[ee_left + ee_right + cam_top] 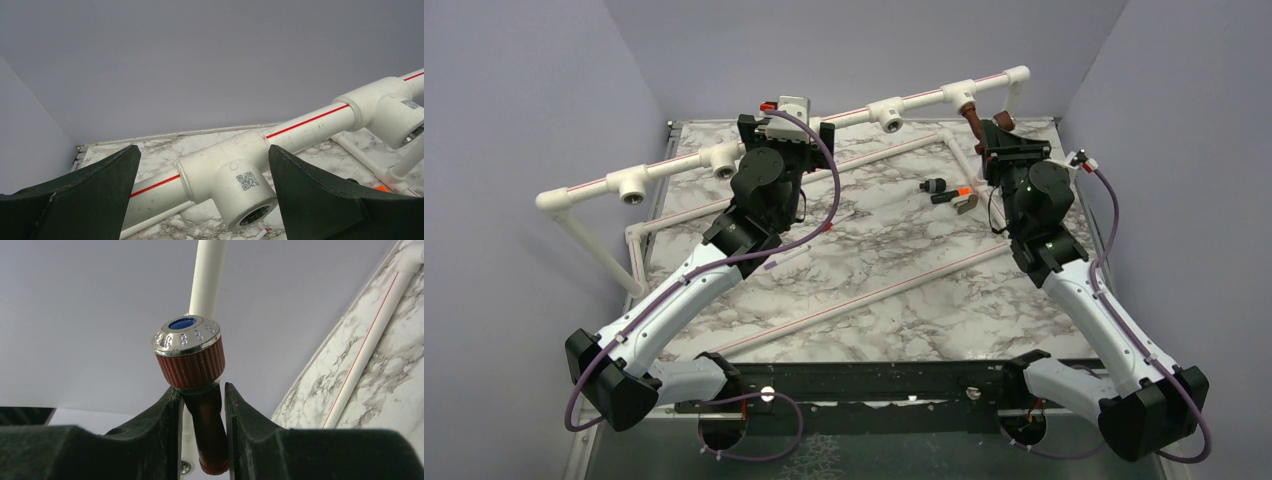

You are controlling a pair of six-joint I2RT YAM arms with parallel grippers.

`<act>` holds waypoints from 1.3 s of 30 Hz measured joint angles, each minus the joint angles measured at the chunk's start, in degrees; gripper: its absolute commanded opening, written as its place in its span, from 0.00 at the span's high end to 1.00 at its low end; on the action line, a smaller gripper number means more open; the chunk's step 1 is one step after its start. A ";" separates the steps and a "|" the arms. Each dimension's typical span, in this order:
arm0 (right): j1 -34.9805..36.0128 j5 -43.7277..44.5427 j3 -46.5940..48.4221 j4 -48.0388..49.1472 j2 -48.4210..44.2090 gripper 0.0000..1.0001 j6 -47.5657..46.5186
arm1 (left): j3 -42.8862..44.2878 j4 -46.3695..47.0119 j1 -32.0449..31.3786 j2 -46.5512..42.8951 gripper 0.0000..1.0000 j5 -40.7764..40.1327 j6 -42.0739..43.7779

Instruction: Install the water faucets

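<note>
The reddish-brown water faucet (971,117) hangs from the far right white tee (959,97) of the raised pipe. In the right wrist view its ribbed knob with a silvery, blue-centred cap (190,352) stands just above the fingertips. My right gripper (200,392) (996,135) straddles the faucet's stem. The jaws are only slightly apart, and a thin gap shows on the stem's left side. My left gripper (205,155) (789,118) is wide open at the pipe. An empty tee (235,175) lies between its fingers, untouched.
Another empty tee (395,112) sits further right on the raised pipe (674,165). Thin white pipes (874,295) lie across the marble table. Small black and orange parts (944,190) and a grey piece (967,205) lie near the right arm. Walls close in on the left, back and right.
</note>
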 measured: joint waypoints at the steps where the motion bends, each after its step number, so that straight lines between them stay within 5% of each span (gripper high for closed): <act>1: -0.02 0.11 0.59 -1.36 0.00 0.99 1.55 | 0.00 0.02 0.00 0.00 0.01 0.00 0.00; 5: -0.02 0.52 2.12 -5.16 -0.07 0.98 4.66 | 0.00 0.04 0.00 0.00 0.01 0.00 0.00; 12: 0.00 1.51 2.23 -6.95 -1.11 0.46 4.55 | 0.00 -0.04 -0.09 0.00 0.01 0.31 -0.04; 17: 0.57 2.03 1.22 -10.38 -3.58 0.24 5.51 | -0.02 -0.15 -0.22 0.07 0.01 0.46 -0.09; 27: 0.70 4.09 0.81 -15.85 -10.19 0.18 -5.03 | -0.02 -0.13 -0.22 0.07 0.01 0.46 -0.09; 39: 0.70 -0.37 1.60 -15.13 -13.68 0.18 -53.77 | -0.02 -0.13 -0.22 0.07 0.01 0.46 -0.09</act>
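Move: The right hand still pinches the faucet, whose body lies roughly 1 cm ahead, about level sideways and in height. The tee it is screwed into is about 6 cm ahead, 4 cm left and 3 cm above; the next empty tee sits some 16 cm left, 4 cm ahead and 2 cm up. From the waiting left hand the faucet is roughly 32 cm to the right, 1 cm ahead, near the same height. Backward, after a nearly still start, the right hand opens its fingers from about a third to wide, lets go of the faucet and backs off it some 6 cm towards its base, drifting about 4 cm right. While withdrawing it rolls its left side down by some 55 degrees, undoing part of the earlier screwing twist. ##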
